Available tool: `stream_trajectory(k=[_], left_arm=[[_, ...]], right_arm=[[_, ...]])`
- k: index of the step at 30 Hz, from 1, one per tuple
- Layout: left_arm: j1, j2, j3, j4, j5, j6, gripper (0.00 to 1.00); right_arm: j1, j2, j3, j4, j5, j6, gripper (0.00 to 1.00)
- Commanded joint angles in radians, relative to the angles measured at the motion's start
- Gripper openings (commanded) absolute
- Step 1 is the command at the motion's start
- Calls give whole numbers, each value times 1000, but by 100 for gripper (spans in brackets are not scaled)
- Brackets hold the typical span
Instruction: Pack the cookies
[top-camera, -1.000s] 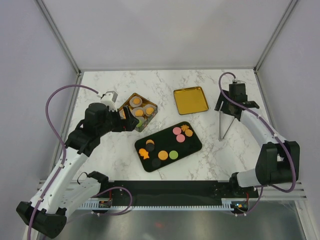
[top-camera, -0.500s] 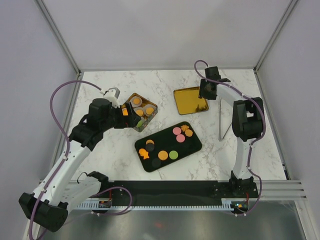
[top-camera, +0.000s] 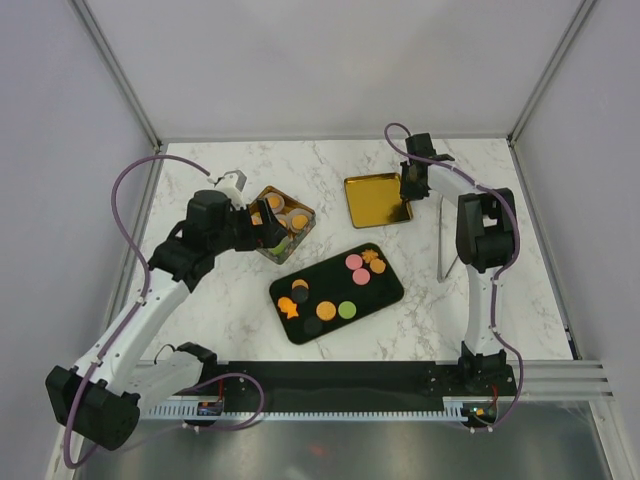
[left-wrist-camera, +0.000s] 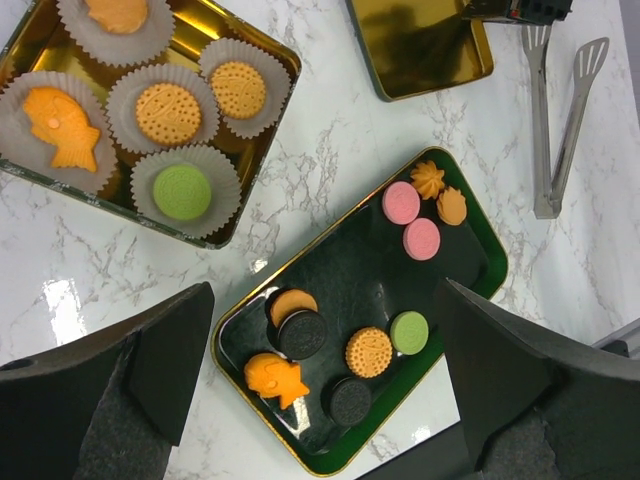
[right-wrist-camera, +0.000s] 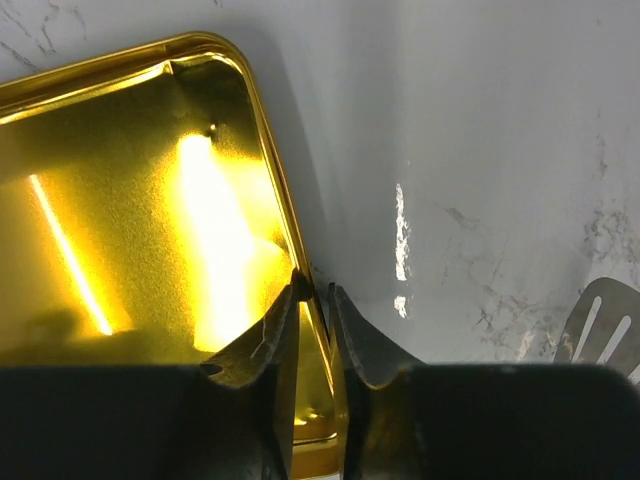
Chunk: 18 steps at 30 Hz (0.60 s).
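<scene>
Several cookies (top-camera: 326, 310), orange, pink, green and dark, lie on a black tray (top-camera: 335, 278); the left wrist view shows them too (left-wrist-camera: 369, 352). More cookies sit in white paper cups in a gold tin (top-camera: 311, 218), also in the left wrist view (left-wrist-camera: 195, 35). My left gripper (top-camera: 268, 232) hangs open and empty over the tin's near side; its fingers (left-wrist-camera: 110, 390) frame the tray. My right gripper (top-camera: 408, 190) is shut on the right rim of the empty gold lid (top-camera: 375, 200), which the right wrist view (right-wrist-camera: 150, 200) shows pinched between its fingers (right-wrist-camera: 255, 345).
Metal tongs (top-camera: 441, 262) lie on the marble right of the lid, partly under the right arm; they also show in the left wrist view (left-wrist-camera: 555, 130) and the right wrist view (right-wrist-camera: 605, 330). The enclosure walls stand at the back and sides.
My right gripper swung left from beside the tongs to the lid's right edge and closed on its rim. My left gripper moved a little right over the tin.
</scene>
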Motion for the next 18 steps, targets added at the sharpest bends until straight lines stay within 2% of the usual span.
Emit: stream_trajectory(k=[1,5,11,18], left_arm=[[4,31,9,92,64,-57,100],[4,90,27,141,113,-100,100],[4,240,122,219,176,-155,100],[19,403,234,244,176,-186,100]], right_arm=[[-3,22,27,-13,-26,0,21],[-12,-16,19,-12,-60,23,0],[-12,-123,36,-12,-127,58,0],[22,-280,-15,-13,-172,78,0]])
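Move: The right fingers straddle the right rim of the gold lid, whose middle lies about 7 cm left, level fore and aft, 1 cm below. The tongs lie some 10 cm right of that hand and 11 cm back. From the left hand, the lid is about 24 cm ahead, 20 right and 20 below; the cookie box is 17 ahead and 3 left, the cookie tray 10 right and level, both roughly 20 below. Close the right fingers fully on the lid's rim, one inside and one outside, pinch it, then raise the hand about 7 cm, easing 2 cm left while its left side tilts up. Meanwhile bring the open left gripper some 9 cm forward and right towards the lid, dipping slightly on the way and rolling its left side down about 10 degrees. ##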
